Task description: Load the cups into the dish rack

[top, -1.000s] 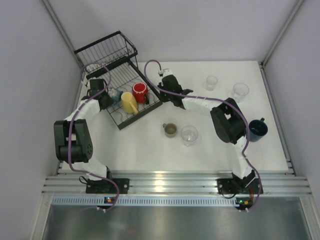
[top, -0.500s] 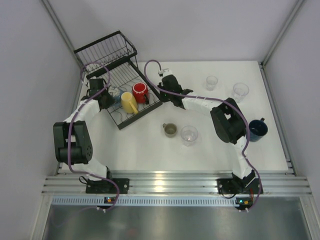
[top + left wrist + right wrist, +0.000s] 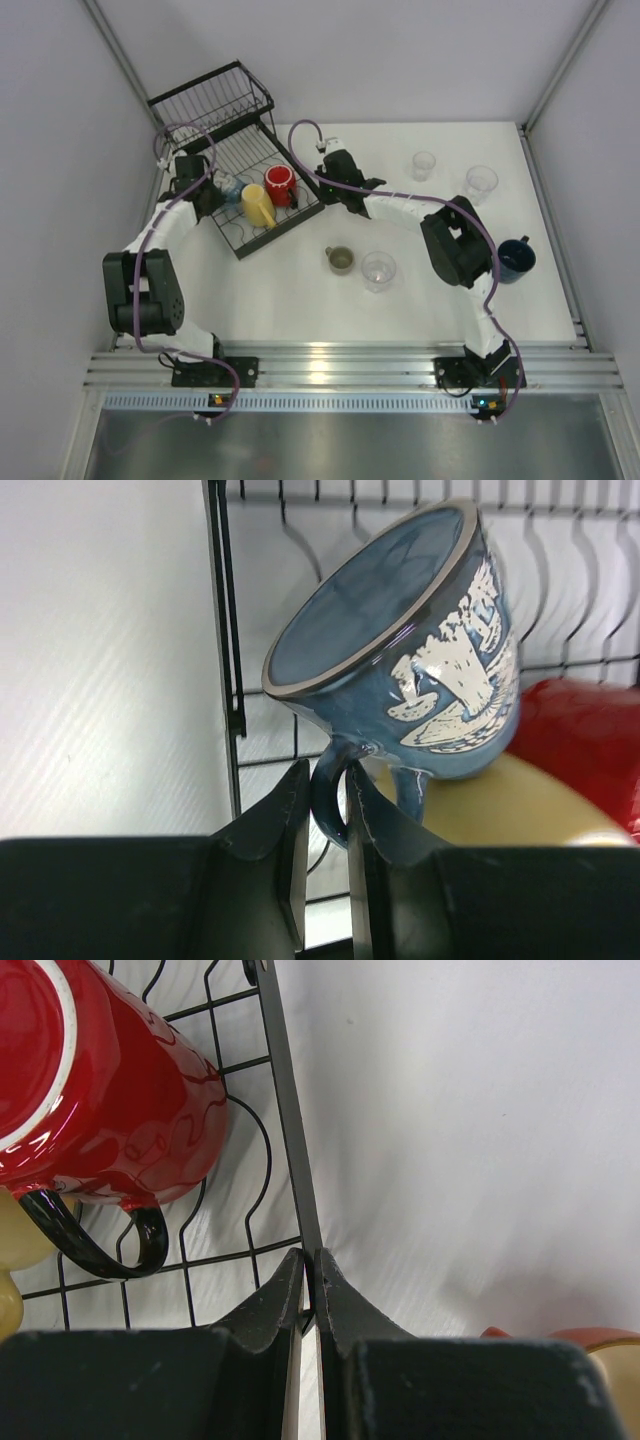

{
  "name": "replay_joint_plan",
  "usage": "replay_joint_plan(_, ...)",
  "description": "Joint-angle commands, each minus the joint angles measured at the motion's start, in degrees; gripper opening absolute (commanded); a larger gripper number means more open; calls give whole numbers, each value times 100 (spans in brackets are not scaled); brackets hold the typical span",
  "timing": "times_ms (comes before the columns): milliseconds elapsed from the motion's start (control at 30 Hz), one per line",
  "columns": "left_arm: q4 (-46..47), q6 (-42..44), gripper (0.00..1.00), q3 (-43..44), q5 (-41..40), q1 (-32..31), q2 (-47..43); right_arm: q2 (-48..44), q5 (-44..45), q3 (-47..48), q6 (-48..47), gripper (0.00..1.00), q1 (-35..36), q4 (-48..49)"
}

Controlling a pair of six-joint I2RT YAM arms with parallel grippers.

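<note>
The black wire dish rack [image 3: 215,100] stands at the back left. Its low tray holds a red mug [image 3: 280,185] and a yellow mug [image 3: 258,204] leaning upside down. My left gripper [image 3: 325,780] is shut on the handle of a blue mug [image 3: 400,650], which hangs tilted over the tray's left edge beside the yellow mug [image 3: 500,810]. My right gripper [image 3: 310,1260] is shut on the rack's right rim wire [image 3: 285,1110], just beside the red mug [image 3: 110,1080]. An olive mug [image 3: 340,260], a dark blue mug [image 3: 515,258] and three clear tumblers [image 3: 378,270] [image 3: 423,165] [image 3: 481,183] stand on the table.
The white table is walled on three sides, and the rack sits close to the left wall. The right arm [image 3: 455,240] stretches across the table's middle toward the rack. An orange-red rim [image 3: 590,1340] peeks in at the lower right of the right wrist view.
The left arm's elbow has drifted slightly left and its wrist a little toward the back, with the blue mug still gripped. The right arm has not moved.
</note>
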Motion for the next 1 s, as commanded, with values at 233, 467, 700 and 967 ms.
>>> replay_joint_plan(233,1491,-147,0,658,-283,88,-902,-41,-75,138,12,0,88,-332)
replay_joint_plan(467,1499,-50,0,588,-108,89,-964,-68,-84,146,12,0,106,-324)
replay_joint_plan(700,1447,3,0,403,191,89,-973,-164,-110,7,-6,0,106,-245)
replay_joint_plan(967,1762,529,0,-98,-107,89,-1139,-226,-128,-29,-23,0,97,-209)
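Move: The left hand has the blue mug by its handle. The open wire floor of the dish rack lies some 8 cm ahead of that hand, 4 cm to its right and 8 cm lower. The yellow cup stands about 11 cm right and level with it, the red mug about 16 cm right and 5 cm ahead, both a few centimetres lower. From the right hand, that open floor is roughly 22 cm left, 6 cm ahead and a little lower. Up quickly by about 10 cm, and some 3 cm forward, the left hand lifts the blue mug by its handle, its fingertips tipping up nearly 20 degrees. It hangs there briefly, then sinks some 3 cm and eases back a little towards the rack floor, grip kept. The right hand stays still, pinching the rack's rim. ##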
